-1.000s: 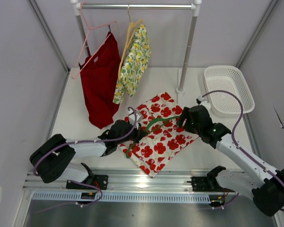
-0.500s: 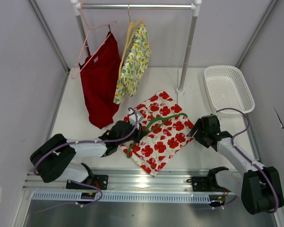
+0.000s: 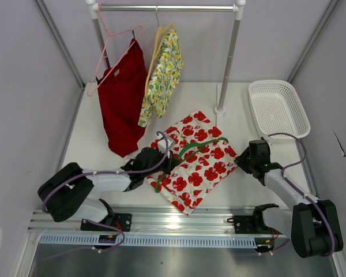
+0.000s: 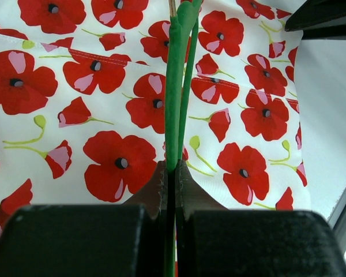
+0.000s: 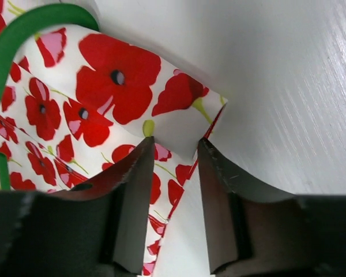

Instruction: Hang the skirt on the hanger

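Observation:
The skirt (image 3: pixel 203 173), white with red flowers, lies flat on the table in front of both arms. Across its upper half rests the green hanger (image 3: pixel 190 148). My left gripper (image 3: pixel 166 163) sits at the skirt's left side, shut on the hanger's wire (image 4: pixel 174 86), which runs out between its fingertips (image 4: pixel 174 168) over the print (image 4: pixel 104 86). My right gripper (image 3: pixel 241 160) is low at the skirt's right corner. In its wrist view the jaws (image 5: pixel 173 143) stand apart, and the corner flap of the skirt (image 5: pixel 181 130) lies between them, not pinched. A curve of the hanger (image 5: pixel 23 29) shows at the upper left.
Behind the skirt stands a clothes rail (image 3: pixel 228 63). A plain red garment (image 3: pixel 122 104) on a pink hanger and a lemon-print garment (image 3: pixel 164 75) on a yellow hanger hang from it. A white basket (image 3: pixel 278 109) sits at the back right.
My right gripper drew back from over the skirt's upper right to its right corner, dropped low, and its jaws narrowed. The left gripper and hanger stayed put.

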Controlling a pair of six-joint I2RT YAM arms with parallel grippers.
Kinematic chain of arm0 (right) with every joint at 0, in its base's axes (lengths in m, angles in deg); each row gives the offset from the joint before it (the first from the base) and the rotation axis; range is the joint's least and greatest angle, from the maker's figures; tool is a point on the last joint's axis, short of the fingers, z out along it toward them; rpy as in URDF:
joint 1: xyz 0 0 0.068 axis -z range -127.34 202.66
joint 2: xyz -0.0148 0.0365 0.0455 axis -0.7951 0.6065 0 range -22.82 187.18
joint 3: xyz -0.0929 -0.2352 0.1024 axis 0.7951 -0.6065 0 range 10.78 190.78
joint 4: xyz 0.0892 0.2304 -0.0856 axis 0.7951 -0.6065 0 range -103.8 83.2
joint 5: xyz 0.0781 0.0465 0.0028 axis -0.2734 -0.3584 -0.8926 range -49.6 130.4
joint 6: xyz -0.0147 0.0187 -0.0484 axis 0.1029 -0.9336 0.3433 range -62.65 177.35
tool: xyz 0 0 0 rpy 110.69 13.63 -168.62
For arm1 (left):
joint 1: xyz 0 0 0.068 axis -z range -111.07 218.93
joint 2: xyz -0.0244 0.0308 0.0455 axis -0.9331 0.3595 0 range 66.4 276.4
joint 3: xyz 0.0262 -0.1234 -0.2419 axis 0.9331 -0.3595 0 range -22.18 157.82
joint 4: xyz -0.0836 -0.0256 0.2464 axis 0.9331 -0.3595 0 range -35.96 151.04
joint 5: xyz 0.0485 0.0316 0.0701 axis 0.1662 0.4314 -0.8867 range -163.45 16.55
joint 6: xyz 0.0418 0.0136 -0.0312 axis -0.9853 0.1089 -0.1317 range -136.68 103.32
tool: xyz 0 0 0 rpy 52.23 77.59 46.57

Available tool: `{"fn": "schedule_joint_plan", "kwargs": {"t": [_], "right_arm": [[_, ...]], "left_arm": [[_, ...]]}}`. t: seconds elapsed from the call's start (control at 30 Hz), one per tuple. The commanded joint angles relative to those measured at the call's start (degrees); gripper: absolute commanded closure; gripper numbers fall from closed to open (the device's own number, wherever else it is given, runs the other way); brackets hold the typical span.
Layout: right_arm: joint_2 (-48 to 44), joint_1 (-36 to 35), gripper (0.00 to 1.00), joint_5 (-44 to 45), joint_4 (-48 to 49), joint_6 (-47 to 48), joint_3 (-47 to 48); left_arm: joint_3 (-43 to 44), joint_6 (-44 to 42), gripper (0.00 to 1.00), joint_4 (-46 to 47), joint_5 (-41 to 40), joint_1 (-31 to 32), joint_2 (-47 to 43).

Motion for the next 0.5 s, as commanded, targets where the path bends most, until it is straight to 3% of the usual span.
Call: {"fn": "schedule_joint_plan", "kwargs": {"t": [0.0,0.2,0.47], "right_arm": [[-0.56,0.66,0.67,1.72,3.77,-0.82,-0.12],[-0.56,0.84,0.91,2.6,3.34,-0.03,-0.03],[-7.41,0.92,0.95,4.62,-3.42,0.32,-0.47]], "left_arm": [[-1.07,-1.07,1.0,-1.78,-2.05,0.23,1.07],[-1.6,-0.55,1.0,-1.08,-2.93,0.23,0.63],[-1.95,0.33,1.0,-0.82,-6.88,0.32,-0.07]]}}
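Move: The skirt's near-right corner lies just past the right hand's half-open fingertips, about 1 cm ahead and 1 cm below, with no offset left or right. From that hand, the green hanger's free end is about 8 cm ahead, 5 cm left and 1 cm down. The white basket stands some 20 cm ahead and 16 cm right. The left hand still holds the hanger; from there the skirt corner is about 27 cm right, level fore and aft, and roughly 4 cm lower. The skirt's corner is pinched between the right fingertips, which close from nearly half open to almost shut while the hand edges less than 1 cm forward. With the cloth gripped, the right hand then starts up, about 1.5 cm in all, easing about 1 cm to the right and giving back some of the forward creep. ##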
